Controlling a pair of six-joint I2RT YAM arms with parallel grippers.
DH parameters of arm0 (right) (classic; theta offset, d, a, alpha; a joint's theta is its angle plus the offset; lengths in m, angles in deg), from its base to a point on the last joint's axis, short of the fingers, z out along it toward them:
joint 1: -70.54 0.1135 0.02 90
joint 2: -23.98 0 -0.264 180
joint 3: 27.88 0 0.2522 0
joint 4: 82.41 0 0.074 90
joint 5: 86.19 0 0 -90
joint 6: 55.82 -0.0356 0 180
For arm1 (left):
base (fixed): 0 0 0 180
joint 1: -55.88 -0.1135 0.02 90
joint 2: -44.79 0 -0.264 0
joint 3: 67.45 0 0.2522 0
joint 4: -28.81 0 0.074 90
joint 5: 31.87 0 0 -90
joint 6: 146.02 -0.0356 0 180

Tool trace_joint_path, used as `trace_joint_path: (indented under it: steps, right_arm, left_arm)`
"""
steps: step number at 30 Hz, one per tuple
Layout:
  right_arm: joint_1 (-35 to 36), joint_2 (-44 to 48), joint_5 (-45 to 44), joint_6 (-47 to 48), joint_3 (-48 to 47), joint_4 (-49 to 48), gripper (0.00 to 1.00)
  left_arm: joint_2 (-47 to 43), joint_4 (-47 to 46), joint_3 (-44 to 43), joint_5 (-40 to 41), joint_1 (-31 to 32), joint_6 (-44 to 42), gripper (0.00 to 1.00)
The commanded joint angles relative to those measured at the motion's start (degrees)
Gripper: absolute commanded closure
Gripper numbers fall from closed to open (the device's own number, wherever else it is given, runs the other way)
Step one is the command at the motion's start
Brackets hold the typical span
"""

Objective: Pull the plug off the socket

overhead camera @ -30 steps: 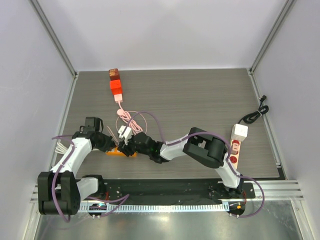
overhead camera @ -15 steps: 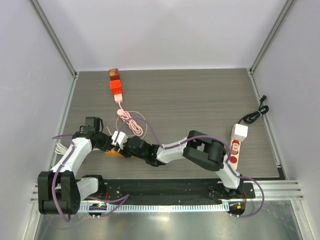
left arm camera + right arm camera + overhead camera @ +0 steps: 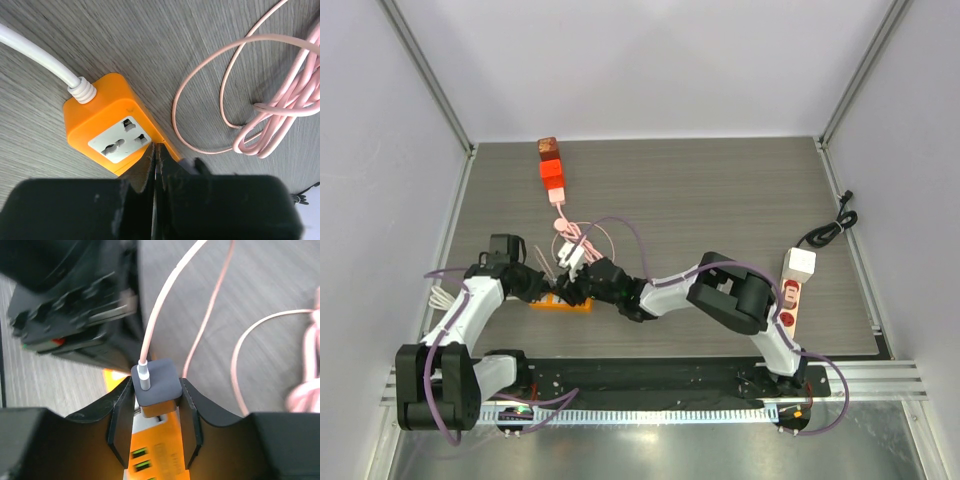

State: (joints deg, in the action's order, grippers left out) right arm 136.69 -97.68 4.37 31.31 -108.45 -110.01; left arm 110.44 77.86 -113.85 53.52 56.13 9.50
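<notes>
The orange power strip (image 3: 560,303) lies on the table at the near left; in the left wrist view (image 3: 100,125) its white socket face is empty. My left gripper (image 3: 156,152) is shut, with its tips pressed on the strip's top edge. My right gripper (image 3: 156,402) is shut on the square plug (image 3: 156,382), one finger on each side. A pink cable (image 3: 160,300) enters the plug's top. The plug (image 3: 571,260) sits just above the strip's (image 3: 160,450) socket face. I cannot tell whether its prongs are clear of the socket.
The pink cable coils (image 3: 582,240) behind the strip and runs to a red and brown block (image 3: 552,170) at the back. A white cord (image 3: 35,55) leaves the strip's end. A white and red power strip (image 3: 792,292) with a black cord (image 3: 830,228) lies at the right.
Half a second ago the right gripper held the plug lower and further left, down at the strip. It has since moved up and to the right with the plug. The left gripper has stayed put.
</notes>
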Motion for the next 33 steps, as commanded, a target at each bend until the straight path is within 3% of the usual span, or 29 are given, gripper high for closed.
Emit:
trace_joint_path:
  steps: [1,12,21,30,33]
  right_arm:
    - [-1.7,3.5,3.3,-4.5,0.8,-12.0,0.99]
    - [0.1,6.1,-0.9,0.6,1.4,-7.9,0.99]
    - [-0.9,17.8,-13.8,-0.4,8.5,-3.5,0.99]
    - [-7.1,39.0,-22.3,-10.5,24.2,-0.4,0.99]
    - [-10.6,45.8,-26.0,-12.1,25.0,5.6,0.99]
  left_arm:
    - [2.6,8.0,5.6,7.1,0.0,-2.9,1.0]
    - [1.5,10.8,3.1,6.8,-0.1,-3.5,1.0]
    - [-12.0,19.8,-4.1,5.0,0.0,-4.7,0.99]
    - [-28.1,20.5,-7.9,-2.9,0.0,-7.9,0.73]
    - [-30.9,19.0,-8.5,-6.5,-0.1,-8.9,0.68]
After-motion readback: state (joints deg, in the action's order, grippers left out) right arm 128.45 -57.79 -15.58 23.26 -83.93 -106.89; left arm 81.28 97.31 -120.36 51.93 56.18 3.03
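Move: The right hand already grips the dark plug. The far-right socket of the orange strip lies about 4 cm below its hand point and 1 cm back, while the pink cord coil sits roughly 10 cm ahead, 5 cm right and 6 cm lower. The left hand's shut fingers stand on the strip. That same socket is some 3 cm to their right and about 2 cm down, and the empty socket is 2 cm to their left. Keeping its pinch on the plug, the right hand nudges up and forward a centimetre or so and pauses, then sweeps the plug right and up away from the strip, ending some 18 cm right, 14 cm up and 5 cm forward and turned about 30 degrees clockwise. The left fingertips first keep bearing on the strip, then come free, go back 4 cm and rise 10, tilting outward and opening partway. ##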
